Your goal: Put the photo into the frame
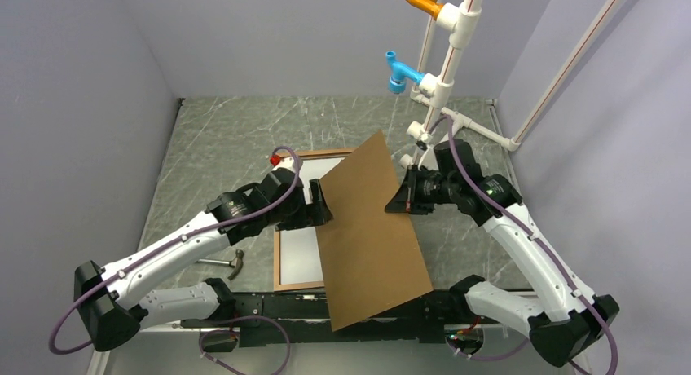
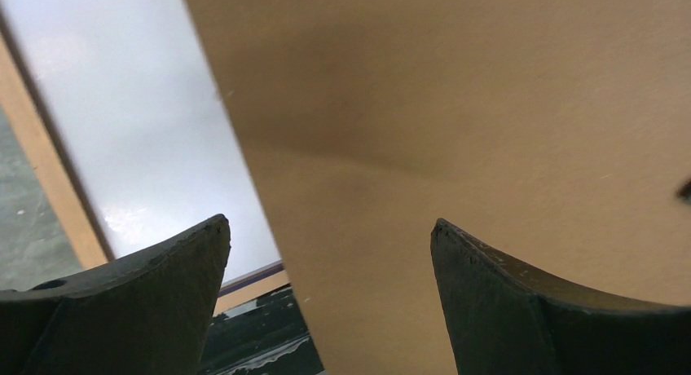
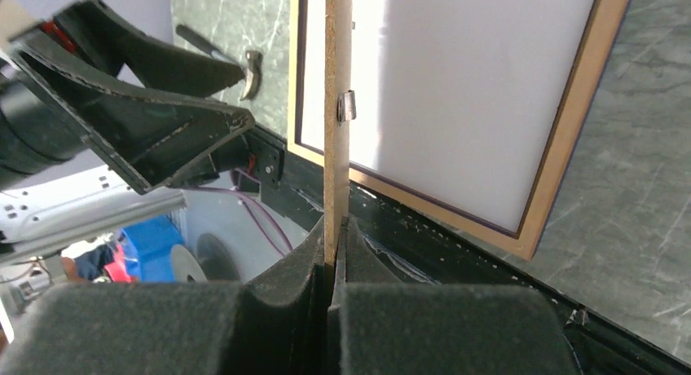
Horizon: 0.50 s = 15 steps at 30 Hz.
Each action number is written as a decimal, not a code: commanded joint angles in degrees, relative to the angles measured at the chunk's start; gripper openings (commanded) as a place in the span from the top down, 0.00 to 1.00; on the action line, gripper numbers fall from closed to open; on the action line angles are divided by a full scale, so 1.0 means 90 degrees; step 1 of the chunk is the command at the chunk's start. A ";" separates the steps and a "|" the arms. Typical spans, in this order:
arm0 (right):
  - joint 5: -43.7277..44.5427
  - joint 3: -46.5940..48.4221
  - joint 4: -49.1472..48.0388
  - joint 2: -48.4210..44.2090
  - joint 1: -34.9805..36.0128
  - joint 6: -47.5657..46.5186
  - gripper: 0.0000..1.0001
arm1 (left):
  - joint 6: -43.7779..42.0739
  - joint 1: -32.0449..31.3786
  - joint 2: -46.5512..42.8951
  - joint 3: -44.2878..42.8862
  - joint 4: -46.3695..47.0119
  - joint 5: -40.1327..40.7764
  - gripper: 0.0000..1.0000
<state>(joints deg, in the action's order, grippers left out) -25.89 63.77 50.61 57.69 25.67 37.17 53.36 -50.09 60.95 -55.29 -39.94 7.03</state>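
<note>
The frame [image 1: 278, 261], thin brown rails, lies flat on the marble table with the photo [image 1: 300, 253] inside it, plain white side up. Tilted above them is a brown backing board [image 1: 371, 236], which hides their right part. My right gripper [image 1: 401, 200] is shut on the board's right edge, and the right wrist view shows the board [image 3: 336, 65] edge-on, pinched by that gripper [image 3: 336, 224]. My left gripper [image 1: 318, 204] is open at the board's left edge. In the left wrist view its jaws [image 2: 328, 222] stand wide over the board [image 2: 456, 106], with the photo [image 2: 138, 106] and a frame rail [image 2: 49, 171] to the left.
A hammer [image 1: 232, 263] lies on the table left of the frame. A white pipe stand [image 1: 444, 81] with orange and blue fittings rises at the back right. Grey walls close in the table on three sides. A small metal tab [image 3: 346, 106] sits on the board.
</note>
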 commanded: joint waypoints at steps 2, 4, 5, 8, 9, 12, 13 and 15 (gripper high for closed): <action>0.0636 0.0627 -0.0688 0.0119 0.0696 0.0406 1.00 | -0.0202 0.0241 0.0248 -0.0268 0.0764 -0.0643 0.06; 0.0944 0.0941 -0.0554 0.0268 0.0930 0.0369 1.00 | -0.0148 0.0336 0.0337 -0.0179 0.1102 -0.0839 0.10; 0.1090 0.1151 -0.0494 0.0329 0.1020 0.0350 1.00 | -0.0119 0.0384 0.0390 -0.0142 0.1245 -0.0944 0.12; 0.1293 0.1552 -0.0429 0.0481 0.1178 0.0324 1.00 | -0.0093 0.0459 0.0673 -0.0179 0.1488 -0.1168 0.16; 0.1330 0.1689 -0.0405 0.0568 0.1218 0.0310 1.00 | -0.0105 0.0460 0.0788 -0.0238 0.1479 -0.1191 0.18; 0.1484 0.2089 -0.0192 0.0794 0.1330 0.0209 1.00 | -0.0116 0.0462 0.1109 -0.0359 0.1428 -0.1200 0.24; 0.1607 0.2207 -0.0117 0.0859 0.1353 0.0169 1.00 | -0.0100 0.0459 0.1181 -0.0350 0.1445 -0.1177 0.26; 0.1828 0.2443 0.0041 0.0991 0.1423 0.0069 1.00 | -0.0073 0.0460 0.1295 -0.0303 0.1513 -0.1201 0.32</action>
<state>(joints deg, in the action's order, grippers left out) -11.57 79.57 53.12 65.39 36.97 37.56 52.82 -45.91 70.57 -56.42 -28.95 -1.93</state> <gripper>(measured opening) 0.025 0.722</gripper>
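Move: The left hand goes for the backing board in the right fingers; its middle lies about 8 cm to the right, 4 cm back and 4 cm below. The frame lies some 17 cm under the left hand, 4 cm ahead and 1 cm right; the hammer 20 cm left, 8 cm back, also on the table. For the right hand, the frame is roughly 14 cm left, 4 cm ahead and 23 cm below. Left hand moves 5 cm right and forward to the board, fingers narrowing; right raises the pinched board 5 cm, shifting left. ##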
